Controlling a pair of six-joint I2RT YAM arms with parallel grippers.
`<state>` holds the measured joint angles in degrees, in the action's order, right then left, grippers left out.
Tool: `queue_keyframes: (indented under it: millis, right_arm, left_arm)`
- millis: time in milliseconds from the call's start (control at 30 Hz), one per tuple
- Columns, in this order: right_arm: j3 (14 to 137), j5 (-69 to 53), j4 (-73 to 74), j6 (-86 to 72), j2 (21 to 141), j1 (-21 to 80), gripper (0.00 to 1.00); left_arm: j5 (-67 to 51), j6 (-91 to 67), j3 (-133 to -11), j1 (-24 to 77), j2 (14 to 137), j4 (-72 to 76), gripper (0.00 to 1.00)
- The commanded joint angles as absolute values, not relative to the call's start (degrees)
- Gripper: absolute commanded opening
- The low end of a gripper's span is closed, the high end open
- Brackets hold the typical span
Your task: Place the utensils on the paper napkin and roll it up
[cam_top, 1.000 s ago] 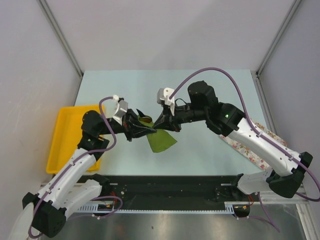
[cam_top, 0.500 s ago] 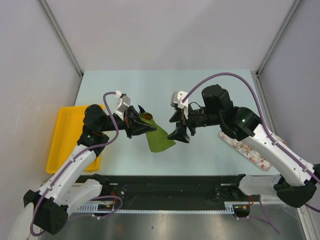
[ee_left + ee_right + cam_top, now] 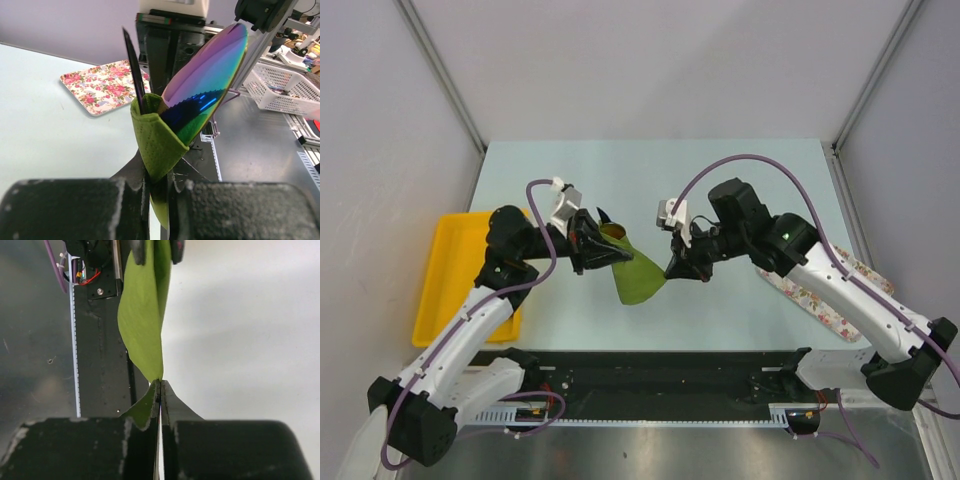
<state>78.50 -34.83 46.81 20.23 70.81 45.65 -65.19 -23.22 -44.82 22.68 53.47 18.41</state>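
The olive-green paper napkin (image 3: 638, 276) hangs above the table, wrapped partway round the utensils. My left gripper (image 3: 588, 250) is shut on its folded end. A shiny oval spoon head (image 3: 205, 85) and a dark pointed utensil (image 3: 132, 65) stick out of the green wrap (image 3: 155, 135), just past the left gripper (image 3: 157, 195). In the top view the spoon head (image 3: 613, 233) peeks out beside the left fingers. My right gripper (image 3: 672, 270) is shut on the napkin's opposite corner. From the right wrist, the napkin (image 3: 142, 315) stretches from the right gripper (image 3: 161, 389) to the left fingers (image 3: 138, 250).
A yellow tray (image 3: 445, 290) sits on the table's left edge. A white board with pink flowers (image 3: 820, 295) lies at the right edge, under the right arm, and also shows as the floral board (image 3: 105, 87) in the left wrist view. The black base rail (image 3: 660, 375) runs along the near edge.
The right gripper let go of the napkin, drew back to the right with jaws open, then came back and shut on the napkin's corner. The left gripper held its grip and shifted slightly.
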Motion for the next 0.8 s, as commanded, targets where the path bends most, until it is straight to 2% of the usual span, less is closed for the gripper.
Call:
queue_keyframes:
  millis: [0, 167, 300, 767]
  right_arm:
    - [79.8, -37.3, 44.1, 19.8, 72.1, 44.0, 0.00]
    - [77.0, -37.5, 39.7, 20.0, 74.6, 41.1, 0.00]
    - [77.5, -39.0, 33.7, 18.6, 77.3, 39.7, 0.00]
    - [71.5, -39.8, 16.2, 12.0, 79.6, 46.9, 0.00]
  left_arm:
    - [-66.7, -26.4, -47.6, 22.6, 53.1, 24.0, 0.00]
    - [-67.1, -33.0, -47.8, 23.6, 54.5, 31.8, 0.00]
    - [-66.5, -34.2, -48.3, 25.9, 54.7, 32.3, 0.00]
    - [-61.7, -42.9, -45.7, 27.8, 58.0, 43.2, 0.00]
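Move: The right gripper already pinches the loose napkin corner. From it, the rolled napkin in the left gripper's pads lies about 10 cm to the left, 2 cm ahead and 5 cm higher; the spoon head rises out of the roll some 11 cm left, 3 cm ahead and 13 cm up. From the left hand, the loose corner lies about 10 cm to the right, 2 cm back and 5 cm below. Keep the napkin corner pinched in the right gripper and carry it forward about 4.5 cm, then swing it left some 6 cm, easing slightly back, towards the far side of the roll, while the fingers tip up about 10 degrees. Meanwhile hold the bundle shut in the left gripper and bring it about 2 cm right and 2 cm up to meet the corner. ##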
